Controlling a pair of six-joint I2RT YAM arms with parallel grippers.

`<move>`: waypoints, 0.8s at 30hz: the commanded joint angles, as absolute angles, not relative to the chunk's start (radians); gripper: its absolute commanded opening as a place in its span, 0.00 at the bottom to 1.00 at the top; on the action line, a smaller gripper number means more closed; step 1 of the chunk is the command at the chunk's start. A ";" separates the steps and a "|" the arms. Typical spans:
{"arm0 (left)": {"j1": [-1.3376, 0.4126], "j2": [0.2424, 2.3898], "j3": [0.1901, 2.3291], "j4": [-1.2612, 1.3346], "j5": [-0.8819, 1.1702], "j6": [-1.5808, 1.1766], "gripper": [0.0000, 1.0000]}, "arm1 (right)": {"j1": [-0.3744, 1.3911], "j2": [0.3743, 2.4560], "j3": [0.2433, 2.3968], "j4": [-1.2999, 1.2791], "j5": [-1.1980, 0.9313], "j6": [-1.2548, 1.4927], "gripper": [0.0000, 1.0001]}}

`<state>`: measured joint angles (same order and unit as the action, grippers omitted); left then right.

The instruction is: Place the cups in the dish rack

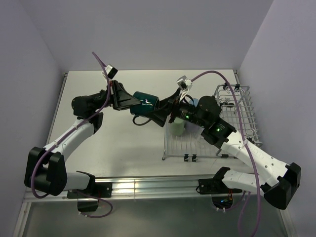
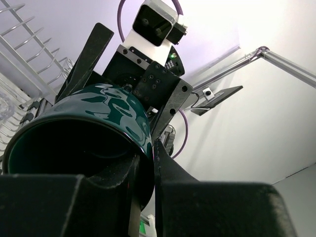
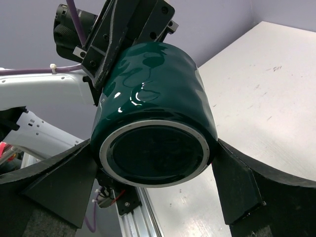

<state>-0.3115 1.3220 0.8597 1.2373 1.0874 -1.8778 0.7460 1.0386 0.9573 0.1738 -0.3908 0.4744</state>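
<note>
A dark green mug (image 1: 144,103) hangs on its side above the table, between my two grippers. My left gripper (image 1: 132,102) pinches its rim, one finger inside the mouth and one outside (image 2: 148,148). My right gripper (image 1: 157,111) straddles the mug's base end, and its two wide-set fingers (image 3: 232,182) press against the mug's sides (image 3: 153,98). The silver wire dish rack (image 1: 237,106) stands at the right. In it a pale green mug (image 1: 177,127) sits near the left end, and a light blue mug (image 1: 193,102) shows behind my right arm.
My right arm (image 1: 222,136) stretches across the dish rack and hides much of its inside. An aluminium rail (image 1: 148,186) runs along the table's near edge. Pale walls close the table at the back and on both sides. Rack bars (image 2: 29,54) show in the left wrist view.
</note>
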 commanded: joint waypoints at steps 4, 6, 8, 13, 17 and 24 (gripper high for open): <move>-0.308 1.261 0.891 1.669 1.000 -1.804 0.30 | 0.752 0.973 0.968 0.098 -0.347 0.483 0.00; -0.308 1.258 0.899 1.648 1.003 -1.790 0.37 | 0.753 0.963 0.969 0.089 -0.330 0.483 0.00; -0.308 1.253 0.903 1.637 1.009 -1.779 0.42 | 0.752 0.956 0.980 0.069 -0.316 0.480 0.00; -0.307 1.227 0.905 1.540 1.017 -1.715 0.51 | 0.752 0.948 1.012 0.008 -0.284 0.476 0.00; -0.307 1.200 0.900 1.393 1.012 -1.593 0.52 | 0.752 0.928 1.020 -0.044 -0.261 0.471 0.00; -0.307 1.152 0.919 1.077 0.974 -1.385 0.51 | 0.750 0.913 1.068 -0.172 -0.186 0.471 0.00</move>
<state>-0.3157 1.2106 0.8600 1.1332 1.0565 -1.5265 0.7570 0.9367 1.0168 -0.0769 -0.2813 0.4812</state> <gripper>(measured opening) 0.515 0.934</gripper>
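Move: The dark green mug hangs between the hands: its middle is about 5 cm right and 3 cm ahead of the left hand, and roughly 4 cm left and 2 cm ahead of the right, level with both. From the right hand, the dish rack's lower tray centres some 22 cm right, 11 cm ahead and 32 cm below. In it, the light green cup is about 10 cm right and 10 ahead, the lavender cup 17 right and 10 ahead, both 30 down. Rightward by about 3 cm and slightly back, the right hand draws the mug off the left one towards the rack, its wide-set fingers keeping their grip around the base end. Meanwhile the left fingers open to about half and let go of the wall near the rim, the hand easing back and up 1–2 cm and rolling some 20 degrees, its forward side rising. ##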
